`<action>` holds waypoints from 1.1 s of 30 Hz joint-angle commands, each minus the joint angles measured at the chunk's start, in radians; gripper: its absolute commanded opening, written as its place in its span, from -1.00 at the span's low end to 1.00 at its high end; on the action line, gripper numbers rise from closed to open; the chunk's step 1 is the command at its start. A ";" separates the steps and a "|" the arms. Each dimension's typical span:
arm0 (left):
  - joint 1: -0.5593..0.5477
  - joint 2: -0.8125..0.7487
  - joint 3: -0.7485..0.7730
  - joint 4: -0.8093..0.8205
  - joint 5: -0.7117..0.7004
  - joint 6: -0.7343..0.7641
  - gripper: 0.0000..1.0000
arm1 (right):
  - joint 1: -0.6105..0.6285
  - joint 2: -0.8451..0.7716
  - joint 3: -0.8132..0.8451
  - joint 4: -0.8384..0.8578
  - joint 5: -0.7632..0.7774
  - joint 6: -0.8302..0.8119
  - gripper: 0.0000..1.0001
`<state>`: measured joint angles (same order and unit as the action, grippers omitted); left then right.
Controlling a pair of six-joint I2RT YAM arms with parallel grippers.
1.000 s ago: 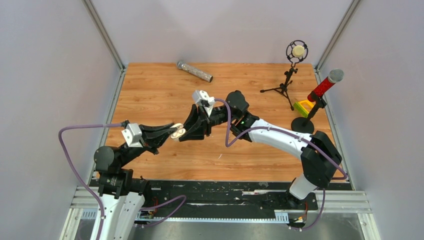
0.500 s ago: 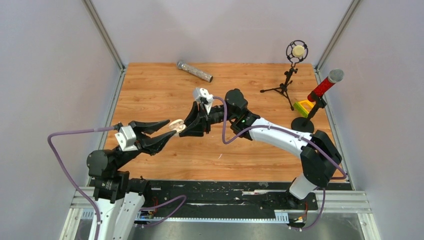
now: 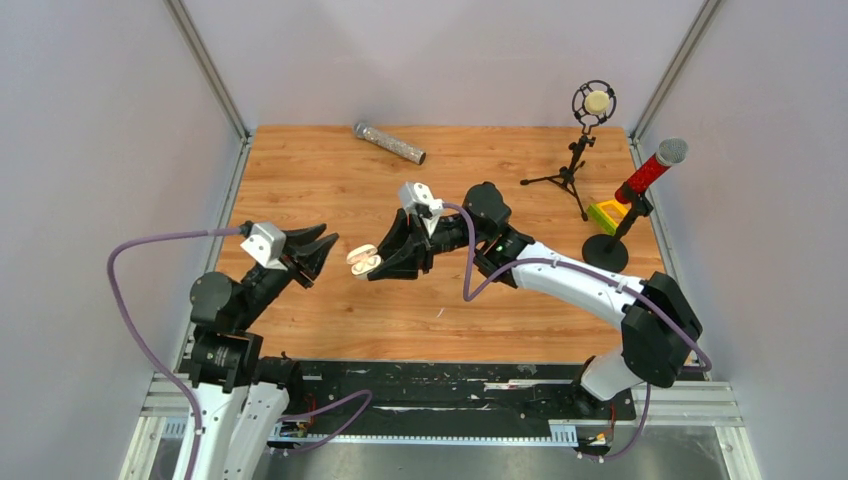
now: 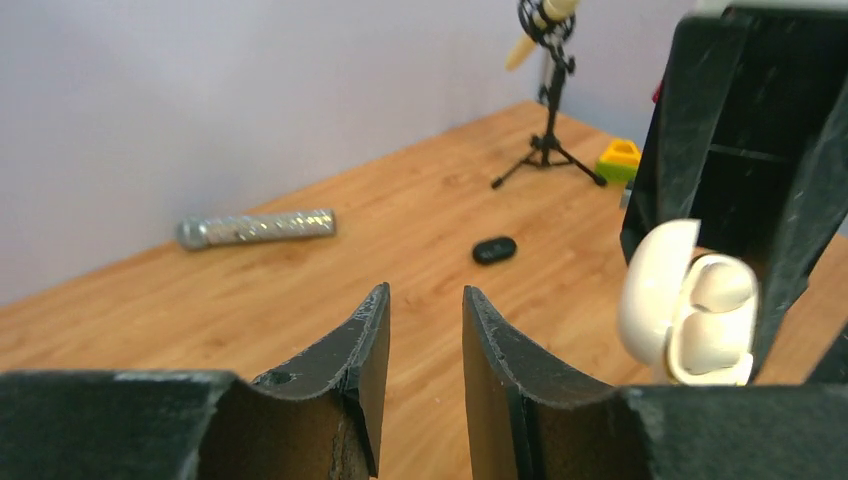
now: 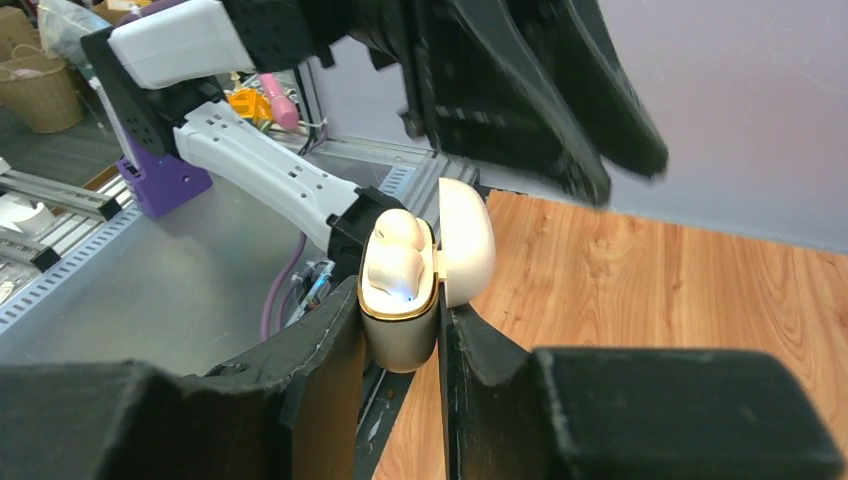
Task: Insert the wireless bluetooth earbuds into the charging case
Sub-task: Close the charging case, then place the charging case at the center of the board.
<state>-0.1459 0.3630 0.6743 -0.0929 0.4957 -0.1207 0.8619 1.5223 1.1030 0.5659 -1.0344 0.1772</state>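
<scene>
My right gripper (image 3: 378, 264) (image 5: 402, 322) is shut on the cream charging case (image 3: 364, 261) (image 5: 405, 335), held above the table with its lid swung open. Whitish earbuds (image 5: 395, 255) (image 4: 718, 300) sit in the case's wells, with a blue glow beneath them. My left gripper (image 3: 322, 250) (image 4: 425, 295) hangs a short way left of the case; its jaws stand apart with nothing between them. In the left wrist view the case (image 4: 650, 300) is at the right. A small black roundish object (image 4: 494, 250) lies on the wood farther back.
A silver glitter microphone (image 3: 390, 143) (image 4: 255, 228) lies at the table's back edge. At the back right stand a tripod microphone (image 3: 590, 105), a red microphone on a round base (image 3: 645, 175) and a yellow-green block (image 3: 605, 214). A white fleck (image 3: 440, 313) marks the near wood.
My left gripper was shut at the case's mouth, then opened and drew back to the left, away from the case. The right gripper, still holding the case, shifted slightly right.
</scene>
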 commanded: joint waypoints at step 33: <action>0.000 -0.043 -0.001 -0.120 -0.234 0.072 0.28 | -0.240 0.112 0.045 -0.332 0.411 0.214 -1.00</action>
<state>-0.1467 0.3252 0.6670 -0.1188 0.5438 -0.1009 0.7158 1.5959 1.1774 0.3531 -0.8368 0.2558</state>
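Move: The open lid of the charging case, held up in the right fingers, stands about 4 cm back and 6 cm to the right of the left hand, perhaps 1 cm lower. The case body, with the earbuds in it, is some 6 cm back, 7 cm right and 3 cm below the left hand. From the right hand the body lies about 2 cm left and 1 cm back, and the lid 2 cm ahead, 3 cm left and slightly higher. Nothing else stands near. The left hand, empty and partly open, dips about 3 cm and swings right and back to the place where the case is held, turning some 15 degrees clockwise, lingers there, then returns almost to its starting place as its fingers open wider. The right hand keeps its pinch on the case throughout, at first eases only 1–2 cm left, then at the end sweeps the case quickly forward about 10 cm and a few centimetres down, away from the left hand, turning clockwise. ##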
